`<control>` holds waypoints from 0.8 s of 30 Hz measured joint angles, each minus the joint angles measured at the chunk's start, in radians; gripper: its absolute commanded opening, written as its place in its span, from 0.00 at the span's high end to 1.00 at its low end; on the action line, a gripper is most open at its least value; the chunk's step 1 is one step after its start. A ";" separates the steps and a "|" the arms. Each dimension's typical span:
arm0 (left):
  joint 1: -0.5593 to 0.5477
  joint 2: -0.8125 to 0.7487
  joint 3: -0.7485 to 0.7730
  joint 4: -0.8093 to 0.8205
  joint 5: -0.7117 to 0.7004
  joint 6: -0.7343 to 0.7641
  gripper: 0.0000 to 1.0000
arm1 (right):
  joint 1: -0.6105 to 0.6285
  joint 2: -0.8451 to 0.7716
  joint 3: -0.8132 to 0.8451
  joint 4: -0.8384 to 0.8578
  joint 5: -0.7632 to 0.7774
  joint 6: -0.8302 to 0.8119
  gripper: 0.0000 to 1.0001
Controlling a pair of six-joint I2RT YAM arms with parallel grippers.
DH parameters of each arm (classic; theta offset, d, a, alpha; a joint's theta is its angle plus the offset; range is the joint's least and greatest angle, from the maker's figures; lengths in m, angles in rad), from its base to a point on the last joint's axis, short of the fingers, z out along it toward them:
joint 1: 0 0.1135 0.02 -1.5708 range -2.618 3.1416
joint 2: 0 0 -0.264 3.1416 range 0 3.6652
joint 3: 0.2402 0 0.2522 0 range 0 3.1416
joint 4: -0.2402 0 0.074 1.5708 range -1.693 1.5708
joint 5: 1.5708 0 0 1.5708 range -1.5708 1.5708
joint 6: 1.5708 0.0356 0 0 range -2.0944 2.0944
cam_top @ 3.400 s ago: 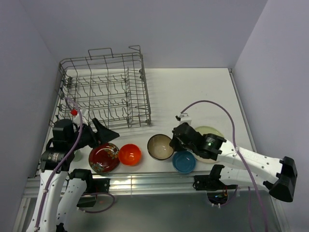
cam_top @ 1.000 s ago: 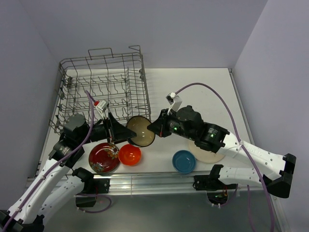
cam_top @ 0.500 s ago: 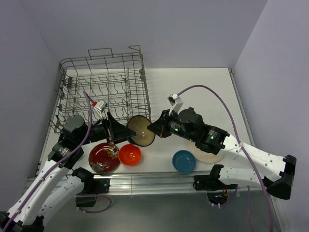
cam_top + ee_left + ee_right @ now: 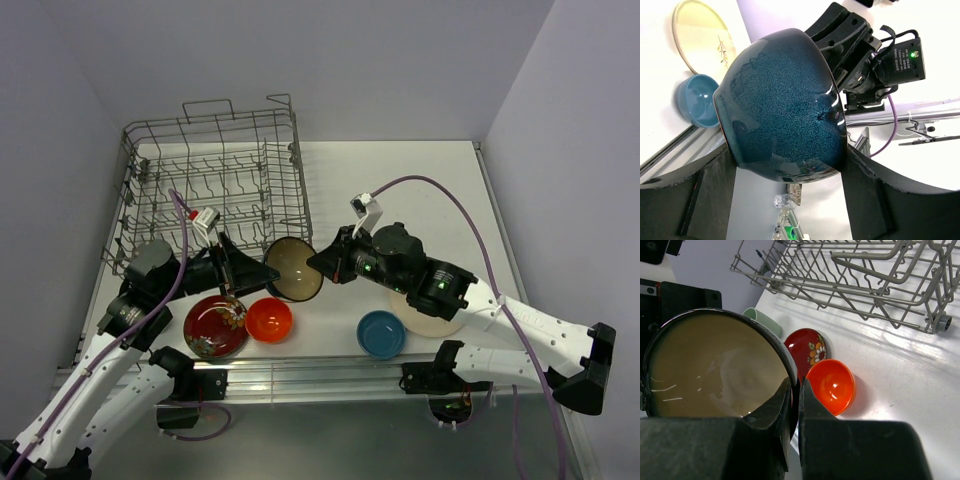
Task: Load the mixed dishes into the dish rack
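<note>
The teal-outside, beige-inside bowl (image 4: 292, 270) hangs on edge above the table in front of the dish rack (image 4: 215, 185). My right gripper (image 4: 322, 265) is shut on its rim, as the right wrist view (image 4: 796, 390) shows over the beige inside (image 4: 715, 365). My left gripper (image 4: 268, 270) is spread wide, with the bowl's teal outside (image 4: 785, 110) between its fingers (image 4: 865, 185). I cannot tell if they press on it. The red floral bowl (image 4: 214, 326), orange bowl (image 4: 269, 319) and small blue bowl (image 4: 381, 334) sit on the table. The cream plate (image 4: 440, 318) lies partly under my right arm.
The pale green cup (image 4: 762, 320) lies beside the red floral bowl (image 4: 807, 347), hidden under my left arm in the top view. The rack (image 4: 865, 280) stands at the far left and holds no dishes. The table's near edge is a metal rail (image 4: 300, 375).
Since 3.4 s ago my right gripper lifted the teal bowl off the table and carried it left, and my left gripper came up around it. Over the last second almost nothing moved.
</note>
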 measured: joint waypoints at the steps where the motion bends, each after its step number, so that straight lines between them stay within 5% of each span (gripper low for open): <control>1: 0.000 0.002 0.000 -0.005 0.000 0.002 0.74 | 0.000 0.000 0.000 -0.002 0.000 0.000 1.00; 5: 0.000 0.009 0.000 -0.009 -0.002 0.006 1.00 | -0.003 0.007 0.000 -0.004 0.005 -0.008 1.00; 14: 0.002 0.008 0.010 -0.054 -0.032 0.021 1.00 | -0.005 0.046 0.023 -0.016 0.003 -0.031 0.87; 18: 0.002 0.007 0.036 -0.091 -0.050 0.047 1.00 | -0.005 0.055 0.035 -0.011 0.003 -0.031 0.68; 24: -0.001 0.007 0.069 -0.174 -0.089 0.093 1.00 | -0.011 0.069 0.063 -0.004 0.007 -0.034 0.55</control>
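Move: Between the two hands hangs the brown bowl, its middle about 4 cm to the left hand's right and 2 cm ahead, and some 5 cm left, 2 cm back and 2 cm below the right hand on its rim. From the left hand the dish rack's middle is roughly 38 cm ahead, 20 cm left and 26 cm lower; the orange bowl is about 4 cm ahead, 3 cm left and 27 cm below, the red plate about 3 cm ahead, 16 cm left and 29 cm below. Opening to a bit under half, the right fingers let go of the brown bowl's rim, while that hand eases about 1.5 cm forward and left, dipping a little and then rising. The left hand, still clasping the bowl's body across its sides with unchanged fingers, sinks about 1 cm, drifts as far forward and left, and rolls its left side up by some 5 degrees. ##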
